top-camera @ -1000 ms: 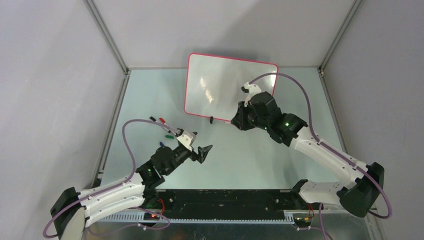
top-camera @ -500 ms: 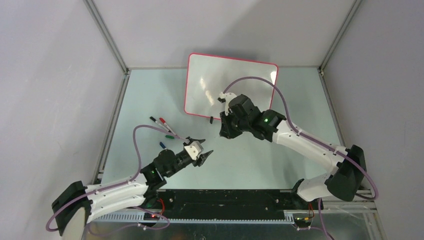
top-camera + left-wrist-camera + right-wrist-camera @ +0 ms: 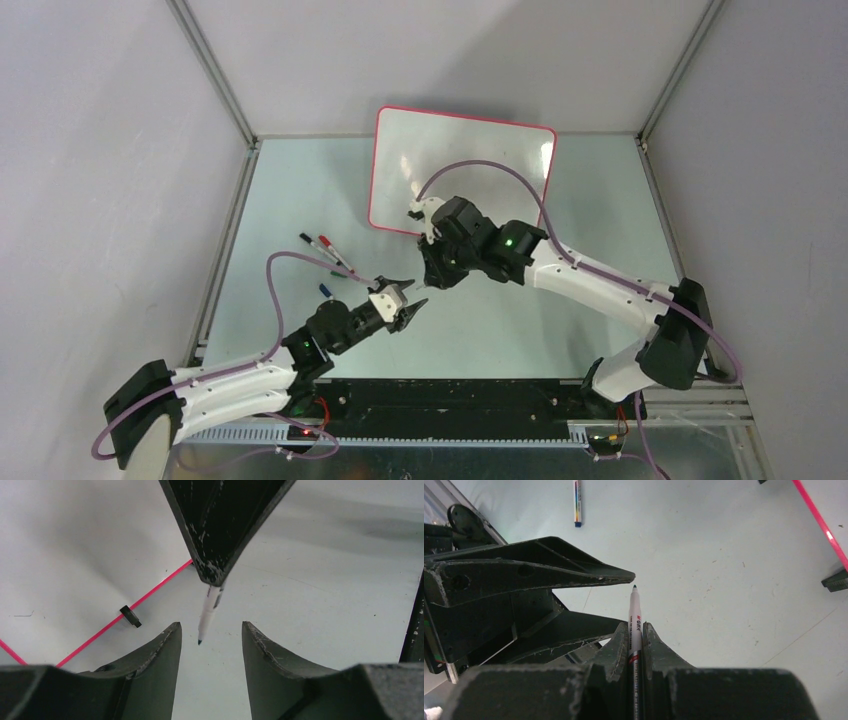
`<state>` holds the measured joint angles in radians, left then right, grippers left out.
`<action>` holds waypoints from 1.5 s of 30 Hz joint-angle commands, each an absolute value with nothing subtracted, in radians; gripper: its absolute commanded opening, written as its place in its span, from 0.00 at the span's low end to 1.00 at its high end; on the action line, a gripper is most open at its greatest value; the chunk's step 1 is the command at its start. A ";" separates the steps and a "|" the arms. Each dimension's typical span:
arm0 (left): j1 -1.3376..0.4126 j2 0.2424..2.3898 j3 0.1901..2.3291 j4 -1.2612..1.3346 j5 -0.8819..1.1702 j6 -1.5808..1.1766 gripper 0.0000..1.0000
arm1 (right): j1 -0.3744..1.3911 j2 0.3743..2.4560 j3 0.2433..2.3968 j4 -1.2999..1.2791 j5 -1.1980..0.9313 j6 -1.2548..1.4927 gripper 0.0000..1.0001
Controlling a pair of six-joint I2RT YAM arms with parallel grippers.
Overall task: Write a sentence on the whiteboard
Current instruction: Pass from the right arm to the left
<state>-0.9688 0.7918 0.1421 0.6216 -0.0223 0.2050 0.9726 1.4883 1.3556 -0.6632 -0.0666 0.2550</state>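
Note:
The whiteboard [image 3: 460, 170] stands at the back of the table, white with a red-pink rim; no green letters of the sentence show on it. My right gripper [image 3: 430, 275] is shut on a white marker [image 3: 634, 620] whose uncapped dark tip points at my left gripper [image 3: 408, 292]. In the left wrist view the marker [image 3: 207, 612] hangs from the right gripper [image 3: 212, 575], its tip just above the gap of my open left gripper [image 3: 210, 626]. The left fingers do not touch the marker. The board's corner shows in the left wrist view [image 3: 75, 545].
Several loose markers [image 3: 325, 245] lie on the table at the left, with a blue one [image 3: 325, 290] near the left arm. A black board foot [image 3: 130, 616] sits under the rim. Grey enclosure walls stand on both sides and behind.
My right arm has swung from in front of the whiteboard down and left, bringing the marker to my left gripper. The left gripper has turned slightly toward it and is closing.

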 commanded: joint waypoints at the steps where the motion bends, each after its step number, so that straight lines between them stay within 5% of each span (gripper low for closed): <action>1: -0.979 0.798 0.160 0.679 -0.017 0.236 0.52 | 0.999 1.513 1.422 -0.696 -0.082 0.222 0.00; 7: -0.983 0.808 0.165 0.673 -0.008 0.244 0.48 | 1.024 1.524 1.440 -0.703 -0.100 0.207 0.00; 18: -0.986 0.805 0.201 0.594 -0.008 0.269 0.01 | 1.036 1.528 1.440 -0.707 -0.112 0.191 0.00; 25: -0.987 0.760 0.183 0.596 -0.023 0.270 0.00 | 1.037 1.533 1.440 -0.712 -0.127 0.187 0.08; 30: -0.988 0.739 0.172 0.607 -0.034 0.274 0.00 | 1.037 1.530 1.441 -0.714 -0.129 0.186 0.39; 45: -0.999 0.757 0.181 0.596 -0.008 0.285 0.00 | 1.020 1.537 1.440 -0.693 -0.136 0.202 0.47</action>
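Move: The green marker, uncapped and held in the right fingers, points its tip down to the left; its middle lies some 4 cm to the right of the left hand, 1 cm ahead and 4 cm above. From the right hand, the left fingers are thus about 4 cm left, 1 cm back and 4 cm below. Roughly 14 cm below the left hand, the blue marker lies 21 cm left and 5 cm ahead, and the left board clip 23 cm ahead, 1 cm right. The green marker's tip end is brought between the left fingers by the right hand, which goes about 2.5 cm back and 1.5 cm left, turning slightly counter-clockwise. The left fingers, half open, close and pinch the marker just behind its tip while the hand stays nearly in place; only then do the right fingers open about halfway and let go, both hands then holding still. ##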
